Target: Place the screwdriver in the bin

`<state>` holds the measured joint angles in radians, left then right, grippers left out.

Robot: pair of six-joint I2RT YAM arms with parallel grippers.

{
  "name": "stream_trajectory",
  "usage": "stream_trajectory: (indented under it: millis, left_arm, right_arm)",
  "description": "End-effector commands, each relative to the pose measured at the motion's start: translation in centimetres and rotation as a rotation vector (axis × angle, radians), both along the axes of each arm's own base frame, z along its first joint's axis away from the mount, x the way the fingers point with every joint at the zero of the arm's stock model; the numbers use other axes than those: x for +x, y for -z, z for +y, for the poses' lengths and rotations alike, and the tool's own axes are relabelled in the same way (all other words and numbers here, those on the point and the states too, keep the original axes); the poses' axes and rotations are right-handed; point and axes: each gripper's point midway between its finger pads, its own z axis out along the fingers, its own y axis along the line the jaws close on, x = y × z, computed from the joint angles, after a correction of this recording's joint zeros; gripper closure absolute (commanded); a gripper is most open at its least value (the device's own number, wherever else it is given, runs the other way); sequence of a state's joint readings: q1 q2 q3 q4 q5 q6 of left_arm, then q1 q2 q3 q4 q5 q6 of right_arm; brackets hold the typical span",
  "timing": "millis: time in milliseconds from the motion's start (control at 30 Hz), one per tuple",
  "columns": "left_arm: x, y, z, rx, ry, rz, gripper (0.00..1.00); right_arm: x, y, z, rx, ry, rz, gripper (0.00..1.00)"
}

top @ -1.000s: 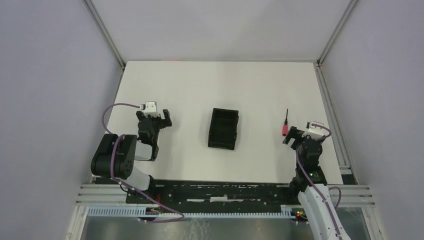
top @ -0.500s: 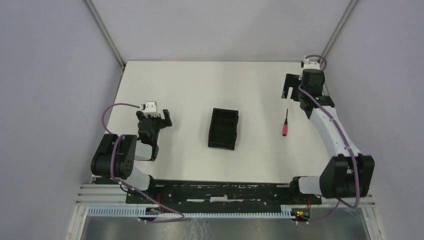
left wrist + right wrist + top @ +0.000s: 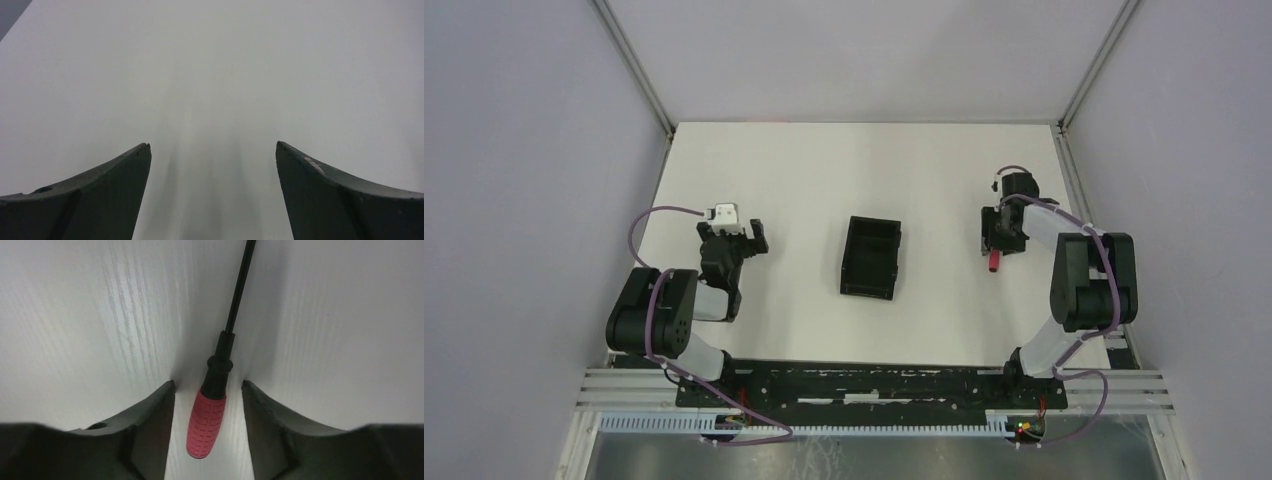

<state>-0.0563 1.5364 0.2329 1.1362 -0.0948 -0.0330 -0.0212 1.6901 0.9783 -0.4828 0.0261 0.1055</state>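
Observation:
The screwdriver (image 3: 994, 264) lies on the white table at the right; only its red handle end shows from above. In the right wrist view its red handle (image 3: 206, 422) and thin black shaft run away from the camera. My right gripper (image 3: 997, 240) is down over it, open (image 3: 208, 385), with one finger on each side of the handle and a small gap on both sides. The black bin (image 3: 871, 257) stands open-topped at the table's middle, with a divider inside. My left gripper (image 3: 730, 242) is open and empty at the left (image 3: 212, 145), over bare table.
The table's right edge rail (image 3: 1086, 215) runs close to the right arm. Grey walls enclose the table on three sides. The arms' base rail (image 3: 874, 385) runs along the near edge.
My right arm has swung back from the far right corner and come down over the screwdriver, fingers either side of its handle. The left arm, bin and screwdriver have not moved.

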Motion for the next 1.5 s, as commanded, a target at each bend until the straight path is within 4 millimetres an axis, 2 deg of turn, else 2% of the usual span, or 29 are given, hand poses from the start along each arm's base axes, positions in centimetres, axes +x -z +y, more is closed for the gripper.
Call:
stream_trajectory:
  millis: [0, 67, 100, 133, 233, 367, 500, 600, 667, 767, 900, 967, 1033, 1100, 1167, 1267, 1367, 1467]
  left_arm:
    - [0.7, -1.4, 0.1, 0.023, 0.007, -0.043, 0.0]
    - [0.8, -1.4, 0.2, 0.023, 0.005, -0.044, 0.0]
    - [0.7, -1.4, 0.2, 0.023, 0.004, -0.043, 0.0]
    - [0.7, -1.4, 0.1, 0.023, 0.006, -0.044, 0.0]
    - [0.7, -1.4, 0.1, 0.023, 0.006, -0.044, 0.0]
    - [0.7, -1.4, 0.1, 0.023, 0.007, -0.043, 0.0]
    - [0.7, -1.4, 0.2, 0.023, 0.006, -0.043, 0.0]
    - [0.7, -1.4, 0.1, 0.023, 0.006, -0.043, 0.0]
    - [0.8, -1.4, 0.1, 0.023, 0.006, -0.044, 0.0]
    - [0.7, -1.4, 0.2, 0.023, 0.005, -0.043, 0.0]
    - [0.7, -1.4, 0.2, 0.023, 0.005, -0.043, 0.0]
    - [0.7, -1.4, 0.1, 0.023, 0.006, -0.043, 0.0]
    - [0.8, -1.4, 0.1, 0.023, 0.007, -0.044, 0.0]
    - [0.7, -1.4, 0.1, 0.023, 0.006, -0.043, 0.0]
    - [0.7, -1.3, 0.1, 0.023, 0.006, -0.043, 0.0]
    - [0.7, -1.4, 0.1, 0.023, 0.006, -0.044, 0.0]
    - [0.7, -1.4, 0.1, 0.023, 0.006, -0.043, 0.0]
    - [0.7, -1.4, 0.1, 0.023, 0.007, -0.044, 0.0]
  right_arm:
    - [-0.5, 1.7, -0.1, -0.002, -0.012, 0.038, 0.57]
    - [-0.5, 1.6, -0.2, -0.006, -0.009, 0.047, 0.9]
    - [-0.2, 1.2, -0.3, -0.007, -0.009, 0.044, 1.0]
    - [0.0, 0.7, -0.2, -0.005, -0.012, 0.048, 1.0]
    - [1.2, -2.8, -0.2, -0.006, -0.028, 0.043, 1.0]
    - [0.6, -8.1, -0.1, -0.003, -0.077, 0.065, 1.0]
    - [0.8, -12.5, -1.3, -0.068, -0.008, -0.021, 1.0]
    - [1.0, -14.0, -1.2, -0.057, 0.031, -0.072, 1.0]
    - [1.2, -14.3, -0.3, -0.033, 0.053, -0.093, 1.0]
    - [1.8, -14.7, 5.1, 0.013, -0.046, -0.142, 1.0]
    - [2.0, -16.0, 16.1, 0.118, -0.244, -0.234, 1.0]
    - [1.1, -16.7, 21.6, 0.164, -0.358, -0.256, 1.0]
    - [-0.1, -16.9, 25.7, 0.201, -0.451, -0.278, 1.0]
    - [-1.4, -16.5, 28.9, 0.222, -0.524, -0.288, 1.0]
    - [-2.2, -15.3, 30.5, 0.213, -0.568, -0.272, 1.0]
    - [-2.9, -12.7, 31.3, 0.184, -0.59, -0.221, 1.0]
    - [-3.3, -11.1, 31.4, 0.158, -0.598, -0.193, 1.0]
    - [-3.2, -10.4, 31.3, 0.142, -0.59, -0.196, 1.0]
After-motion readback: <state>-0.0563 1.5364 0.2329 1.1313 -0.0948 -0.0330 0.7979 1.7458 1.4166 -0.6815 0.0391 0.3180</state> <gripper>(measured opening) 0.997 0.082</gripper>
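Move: The right hand's open fingers already straddle the screwdriver where red handle meets black collar; its middle lies about 3 cm ahead and 1 cm to the right, at fingertip height. The black bin is some 32 cm to the right hand's left and 3 cm back, its middle roughly 2 cm higher. From the idle left hand, the screwdriver lies about 68 cm right, 2 cm back and 7 cm lower. The right fingers close and pinch the screwdriver at the front end of its handle, then lift it about 14 cm off the table. Keeping hold, the hand swings some 31 cm left to above the bin, drawing back a little and turning about 35 degrees counter-clockwise, then sinks some 4 cm towards the bin. ##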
